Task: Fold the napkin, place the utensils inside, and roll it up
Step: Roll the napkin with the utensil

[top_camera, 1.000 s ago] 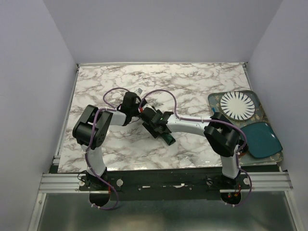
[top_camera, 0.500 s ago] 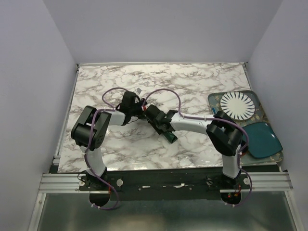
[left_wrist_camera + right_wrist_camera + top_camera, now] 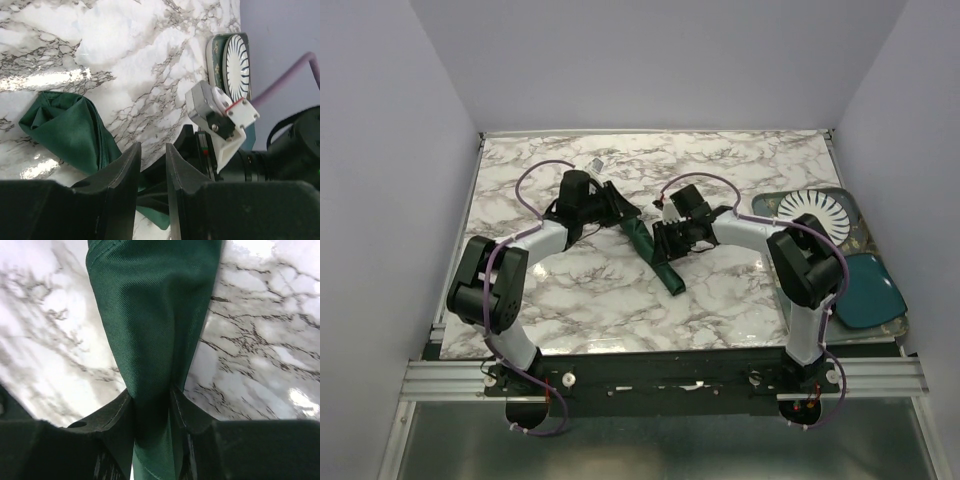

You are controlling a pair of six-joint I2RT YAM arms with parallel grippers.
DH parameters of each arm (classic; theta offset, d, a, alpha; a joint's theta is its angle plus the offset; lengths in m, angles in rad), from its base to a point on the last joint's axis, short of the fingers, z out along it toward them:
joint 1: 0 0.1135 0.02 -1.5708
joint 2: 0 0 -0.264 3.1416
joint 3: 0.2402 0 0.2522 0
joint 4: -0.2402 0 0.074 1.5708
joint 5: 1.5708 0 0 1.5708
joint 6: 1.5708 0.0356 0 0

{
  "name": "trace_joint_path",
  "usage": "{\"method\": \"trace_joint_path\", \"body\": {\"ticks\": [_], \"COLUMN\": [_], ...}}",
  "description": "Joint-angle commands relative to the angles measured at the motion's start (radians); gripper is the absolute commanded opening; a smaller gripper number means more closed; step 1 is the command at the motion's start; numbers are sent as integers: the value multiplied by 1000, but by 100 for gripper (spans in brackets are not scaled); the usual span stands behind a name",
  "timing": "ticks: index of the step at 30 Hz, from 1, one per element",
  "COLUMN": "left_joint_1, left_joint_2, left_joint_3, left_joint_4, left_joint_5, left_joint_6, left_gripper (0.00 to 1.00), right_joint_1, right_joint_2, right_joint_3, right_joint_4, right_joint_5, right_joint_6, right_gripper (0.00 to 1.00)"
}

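Observation:
The napkin point(image 3: 667, 272) is a dark green cloth bunched into a long narrow roll that lies slantwise on the marble table. My right gripper point(image 3: 665, 243) is shut on it near its middle. In the right wrist view the cloth point(image 3: 150, 305) fills the gap between the jaws of the right gripper point(image 3: 151, 395). My left gripper point(image 3: 620, 207) stands at the roll's far end. In the left wrist view the left gripper point(image 3: 152, 147) is a little open with nothing between its jaws, and the napkin's loose end point(image 3: 65, 130) lies to the left of them. The utensils are hidden.
A patterned tray point(image 3: 765, 208) at the right edge holds a white striped plate point(image 3: 813, 220). A teal oval dish point(image 3: 865, 288) sits just in front of it. The plate point(image 3: 235, 65) also shows in the left wrist view, beyond the right wrist's white camera housing point(image 3: 220, 120).
The right gripper has closed on the napkin and turned. The left gripper has moved farther back and opened slightly. More of the roll now shows.

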Motion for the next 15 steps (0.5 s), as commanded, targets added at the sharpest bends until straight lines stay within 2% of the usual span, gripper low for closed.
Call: {"method": "trace_joint_path", "body": {"ticks": [1,6,15], "left_joint_1": [-15,-58,-66], "left_joint_2": [14,85,88], "left_joint_3": [-2,-5,-94], "left_joint_4": [9,110,181], "left_joint_5": [37,68,42], "left_joint_6": [-2,-28,-30], "left_gripper": [34,33,31], "right_joint_1": [-50,-85,-118], "right_joint_2": [88,132,143], "right_joint_3": [-23,-43,-72], "right_joint_4": [66,115,146], "right_joint_5": [-348,-448,-445], "right_joint_6": [82,105,107], "right_gripper": [39,39,41]}}
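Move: The green napkin roll slants from far-left to near-right. Its middle is about 11 cm below the left hand, some 4 cm back and 3 cm right; its far end lies roughly 4 cm ahead and 3 cm left of that hand, 10 cm down. The right hand already straddles the roll, whose middle is about 1 cm ahead and 2 cm left of it, and whose near end is 6 cm back and 4 cm right. Keeping its hold around the roll's middle stretch, the right hand drags it about 2 cm back and left, the wrist swinging some 25 degrees so the steeply downward fingers flatten and point more to the left. Meanwhile the empty left hand sinks, shifts right and draws back, about 5 cm in all, towards the roll beside the right gripper, fingers partly open and still above the cloth. ##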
